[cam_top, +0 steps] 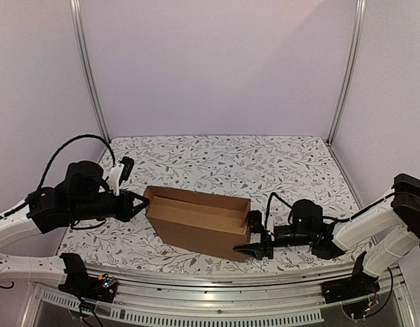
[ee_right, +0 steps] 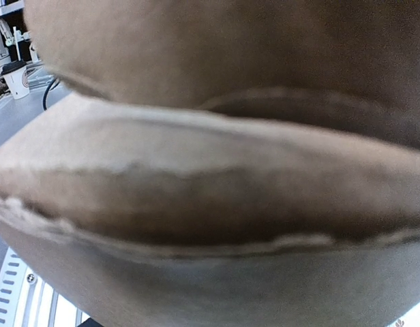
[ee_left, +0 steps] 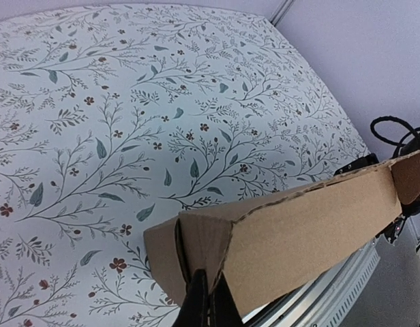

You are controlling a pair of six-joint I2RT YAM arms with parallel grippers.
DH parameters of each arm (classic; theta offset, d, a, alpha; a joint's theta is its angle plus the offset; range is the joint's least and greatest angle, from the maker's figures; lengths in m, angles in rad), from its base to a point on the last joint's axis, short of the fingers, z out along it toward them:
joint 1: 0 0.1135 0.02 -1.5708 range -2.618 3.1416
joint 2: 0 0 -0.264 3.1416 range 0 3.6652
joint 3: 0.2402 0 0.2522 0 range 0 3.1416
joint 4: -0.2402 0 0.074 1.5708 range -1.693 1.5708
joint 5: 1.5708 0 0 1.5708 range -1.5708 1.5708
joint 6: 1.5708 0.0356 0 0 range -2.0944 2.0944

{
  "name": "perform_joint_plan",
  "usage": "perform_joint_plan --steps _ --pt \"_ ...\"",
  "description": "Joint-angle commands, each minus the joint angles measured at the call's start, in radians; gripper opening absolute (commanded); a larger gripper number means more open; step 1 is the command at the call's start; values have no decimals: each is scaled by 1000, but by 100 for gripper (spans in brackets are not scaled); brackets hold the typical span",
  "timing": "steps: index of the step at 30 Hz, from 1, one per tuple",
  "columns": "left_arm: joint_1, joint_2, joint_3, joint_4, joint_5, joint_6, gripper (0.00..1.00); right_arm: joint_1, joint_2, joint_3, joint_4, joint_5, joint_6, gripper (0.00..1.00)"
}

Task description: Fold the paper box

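Observation:
The paper box [cam_top: 196, 221], a brown cardboard mailer folded into a shallow long shape, is held slantwise above the table between my grippers. My left gripper [cam_top: 143, 199] is shut, and its black fingertips [ee_left: 208, 300] press against the folded flaps at the box's left end [ee_left: 196, 245]. My right gripper [cam_top: 252, 236] sits at the box's right end with its fingers spread apart, holding that end between them. In the right wrist view blurred cardboard layers [ee_right: 210, 170] fill the frame and hide the fingers.
The table [cam_top: 230, 160] has a white cloth with a leaf print. An aluminium rail [cam_top: 217, 293] runs along the near edge, close under the box. White walls with metal posts [cam_top: 91, 75] close in the back and sides.

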State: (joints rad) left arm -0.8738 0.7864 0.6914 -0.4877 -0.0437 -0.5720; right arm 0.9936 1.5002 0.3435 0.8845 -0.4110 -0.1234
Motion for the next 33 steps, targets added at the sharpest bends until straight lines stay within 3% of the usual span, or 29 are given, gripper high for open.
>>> perform_joint_plan --steps 1,13,16,17,18,25,33 --pt "-48 34 -36 -49 4 -26 0 -4 17 -14 -12 57 7 38" --pt "-86 82 -12 -53 -36 -22 0 -5 -22 -25 -2 136 33 68" --pt "-87 92 -7 -54 -42 -21 0 -5 -55 -35 -2 164 31 81" --pt "-87 97 -5 -53 -43 -22 0 -5 -69 -40 -2 173 30 94" --pt "-88 101 -4 -53 -44 -22 0 -5 -79 -44 -4 185 30 98" --pt "-91 128 16 -73 -75 -38 0 -5 -201 -72 -70 243 30 99" --pt "-94 147 26 -75 -103 -100 0 -5 -476 -54 -405 288 80 99"
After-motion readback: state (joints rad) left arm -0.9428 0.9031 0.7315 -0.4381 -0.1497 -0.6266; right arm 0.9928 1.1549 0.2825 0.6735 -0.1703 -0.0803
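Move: The paper box stands between my hands. Its middle is about 11 cm left of my right hand, 2 cm ahead and 2 cm higher, and that hand's fingers straddle the box's right end, centred about 1 cm to their left. From my left hand, shut on the upper left corner about 1 cm ahead and 1 cm right of it, the box's middle lies some 12 cm right, 3 cm back and 4 cm below. I let go of the box's right end: my right hand spreads its fingers from over half open to fully open while easing forward a little, then backs off to the right and rises, about 4 cm each, turning some 15 degrees clockwise. My left hand keeps its pinch on the upper left corner and carries it about 2 cm right and 1 cm forward. ##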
